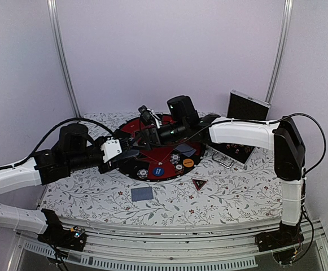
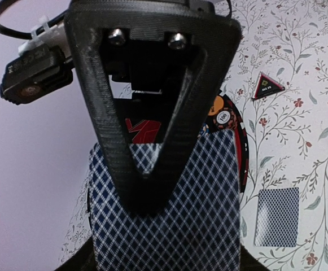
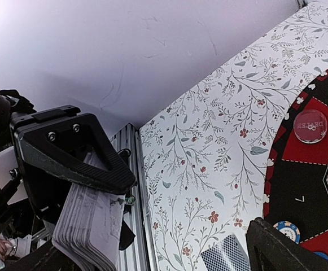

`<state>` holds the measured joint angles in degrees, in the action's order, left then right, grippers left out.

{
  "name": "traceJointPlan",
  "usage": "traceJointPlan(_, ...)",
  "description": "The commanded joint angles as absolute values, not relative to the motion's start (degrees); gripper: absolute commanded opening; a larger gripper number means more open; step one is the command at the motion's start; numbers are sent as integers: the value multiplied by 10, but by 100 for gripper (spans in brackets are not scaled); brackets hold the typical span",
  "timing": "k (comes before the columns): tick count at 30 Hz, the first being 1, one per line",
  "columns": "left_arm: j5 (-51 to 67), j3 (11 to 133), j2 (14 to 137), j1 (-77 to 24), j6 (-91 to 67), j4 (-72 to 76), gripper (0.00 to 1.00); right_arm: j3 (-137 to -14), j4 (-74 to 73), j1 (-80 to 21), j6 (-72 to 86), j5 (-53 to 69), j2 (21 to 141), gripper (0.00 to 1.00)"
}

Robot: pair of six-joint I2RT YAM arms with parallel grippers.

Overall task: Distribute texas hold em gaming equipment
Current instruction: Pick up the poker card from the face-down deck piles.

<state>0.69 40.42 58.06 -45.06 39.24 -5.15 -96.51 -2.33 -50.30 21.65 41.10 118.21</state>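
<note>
My left gripper (image 1: 127, 150) is shut on a deck of playing cards (image 2: 169, 231) with blue diamond backs, held by its edges over the left rim of the round red-black board (image 1: 172, 148). My right gripper (image 1: 149, 129) stands open at the deck, one finger (image 2: 152, 141) lying across the top card. A single card (image 1: 142, 193) lies face down on the floral cloth. The black-red triangular marker (image 1: 199, 183) lies right of it. On the board sit a blue disc (image 1: 158, 169), an orange disc (image 1: 188, 162) and striped chips (image 1: 143, 173).
The silver-edged black case (image 1: 247, 106) stands open at the back right, its lower half (image 1: 234, 151) beside the board. A clear dealer button (image 3: 309, 125) rests on the board's left side. An aluminium rail (image 3: 131, 186) runs along the table's left edge.
</note>
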Motion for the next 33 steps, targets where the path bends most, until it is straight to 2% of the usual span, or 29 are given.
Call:
traceJointPlan(1, 14, 401, 567, -448, 395, -29, 53, -980, -77, -503, 200, 346, 1171, 100)
traceJointPlan(8, 12, 402, 569, -448, 395, -29, 53, -971, -117, -498, 181, 336, 1148, 95)
traceJointPlan(13, 12, 401, 570, -448, 396, -29, 53, -986, -134, -499, 179, 360, 1143, 84)
traceJointPlan(15, 11, 402, 571, -448, 396, -29, 53, -990, -137, -499, 178, 375, 1143, 78)
traceJointPlan(21, 8, 401, 570, -448, 396, -30, 53, -994, -140, -503, 178, 402, 1134, 50)
traceJointPlan(31, 8, 401, 571, -448, 396, -30, 53, -991, -162, -503, 173, 390, 1110, 13)
traceJointPlan(33, 7, 401, 572, -448, 396, -30, 53, -991, -170, -503, 169, 381, 1106, 9)
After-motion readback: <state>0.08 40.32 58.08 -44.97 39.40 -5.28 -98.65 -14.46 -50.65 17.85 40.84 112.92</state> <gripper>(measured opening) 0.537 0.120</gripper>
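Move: The deck sits in my left hand's grip, its middle about 2 cm ahead of that hand and 3 cm to its right, at roughly its height. My right hand is already there with fingers wide open; from it the deck's middle is some 2 cm back and 2 cm left, about level. On the table some 20 cm lower, the loose card pile lies about 9 cm back and 2 cm right of my right hand, and the white chip 1 cm ahead and 2 cm right. I close my wide-open right fingers almost shut on the free end of the held deck, pinching the card on its back face. As they close, my right hand first edges about 1 cm right, then draws up some 3 cm, back 2 cm and a little farther right, pulling the card out; my left hand stays put and keeps gripping the deck. ##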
